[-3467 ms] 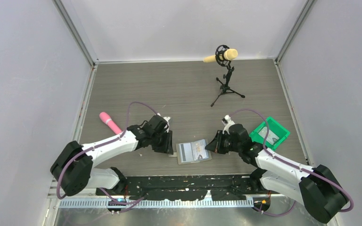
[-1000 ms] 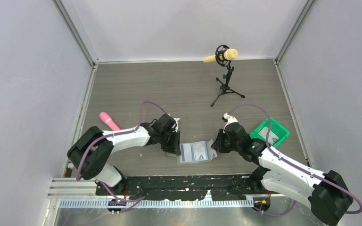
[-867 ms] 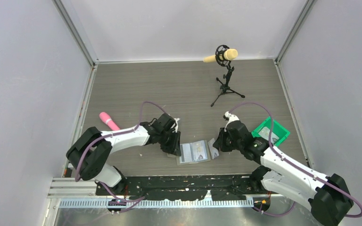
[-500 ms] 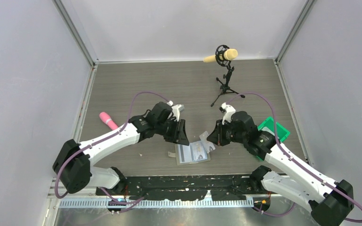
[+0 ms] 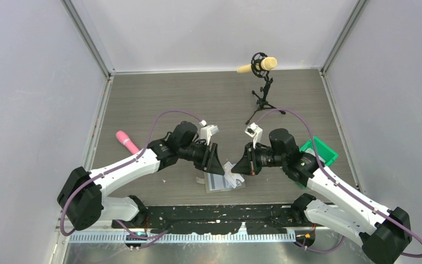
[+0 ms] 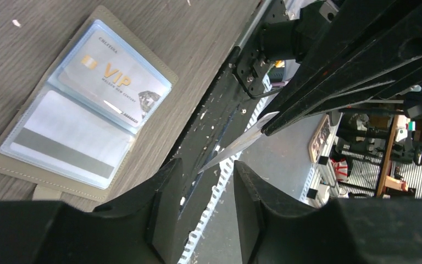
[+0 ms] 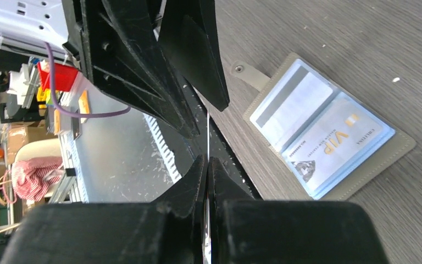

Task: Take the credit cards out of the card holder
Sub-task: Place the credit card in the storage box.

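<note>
The card holder [image 6: 82,135] lies open on the table, also in the top view [image 5: 220,186], with a VIP credit card [image 6: 112,77] and a second card [image 6: 66,146] in its clear pockets. My right gripper [image 7: 207,165] hangs above it, shut on a thin pale credit card [image 7: 207,135] seen edge-on. That card [image 6: 236,146] points toward my left gripper [image 6: 206,184], whose jaws stand open on either side of the card's tip without gripping it. Both grippers face each other over the holder, left [image 5: 217,164] and right [image 5: 246,165].
A green bin [image 5: 321,153] sits on the table behind the right arm. A pink object [image 5: 127,142] lies at the left. A microphone on a small tripod [image 5: 262,82] stands at the back. The table's near edge and black rail [image 5: 214,217] run just below the holder.
Both grippers have risen off the holder. The right one has pulled a card out and lifted it. The left one has opened, let go of the holder and turned toward the card.
</note>
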Motion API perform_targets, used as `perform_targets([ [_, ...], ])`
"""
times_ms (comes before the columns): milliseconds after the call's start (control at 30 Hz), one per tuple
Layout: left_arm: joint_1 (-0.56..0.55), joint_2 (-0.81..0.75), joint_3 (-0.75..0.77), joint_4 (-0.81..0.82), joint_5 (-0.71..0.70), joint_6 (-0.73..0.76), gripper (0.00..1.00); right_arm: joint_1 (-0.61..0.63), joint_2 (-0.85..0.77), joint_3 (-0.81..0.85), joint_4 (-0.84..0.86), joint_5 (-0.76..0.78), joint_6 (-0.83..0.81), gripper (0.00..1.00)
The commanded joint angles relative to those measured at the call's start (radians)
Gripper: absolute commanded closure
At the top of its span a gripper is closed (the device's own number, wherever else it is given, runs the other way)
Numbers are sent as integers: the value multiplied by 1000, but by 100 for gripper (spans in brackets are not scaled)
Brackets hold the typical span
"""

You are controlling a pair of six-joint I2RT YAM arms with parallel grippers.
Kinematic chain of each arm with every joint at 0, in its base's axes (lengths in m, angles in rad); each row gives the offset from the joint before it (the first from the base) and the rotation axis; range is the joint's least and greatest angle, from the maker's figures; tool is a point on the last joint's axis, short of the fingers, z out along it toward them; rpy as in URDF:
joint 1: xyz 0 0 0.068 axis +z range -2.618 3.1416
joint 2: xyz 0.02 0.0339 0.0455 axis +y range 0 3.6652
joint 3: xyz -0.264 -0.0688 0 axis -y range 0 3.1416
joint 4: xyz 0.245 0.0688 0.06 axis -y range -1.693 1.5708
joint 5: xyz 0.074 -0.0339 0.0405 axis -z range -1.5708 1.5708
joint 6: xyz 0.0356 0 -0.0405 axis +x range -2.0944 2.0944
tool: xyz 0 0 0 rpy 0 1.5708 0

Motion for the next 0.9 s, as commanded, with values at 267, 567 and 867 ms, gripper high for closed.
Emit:
perform_targets([
  [267, 3, -78, -53, 182, 96, -24, 98, -2, -8, -13, 90, -94, 4, 95],
  [567, 3, -68, -52, 252, 78, -82, 100, -6, -109, 66, -80, 168, 1, 69],
  [867, 3, -115, -58, 286, -33, -137, 100, -12, -228, 59, -146, 414, 178, 32],
])
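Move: The credit card, still in the right gripper, has its middle about 4 cm to the right of the left gripper, 1 cm back and 1 cm lower, its near edge between the open left fingers; from the right gripper it is some 2 cm left, 1 cm back and 1 cm down. From the left gripper, the card holder lies about 14 cm below, 2 cm right and 1 cm ahead, the green storage box roughly 34 cm right, 10 cm ahead and 13 cm below. Shut the left fingers on the near edge of the card while the right gripper keeps hold of it. Then open the right fingers wide and draw them off rightward, up and forward, about 5 cm in all, turning slightly clockwise. Meanwhile raise the left gripper about 2.5 cm, tipping its fingertips up some 10 degrees. ##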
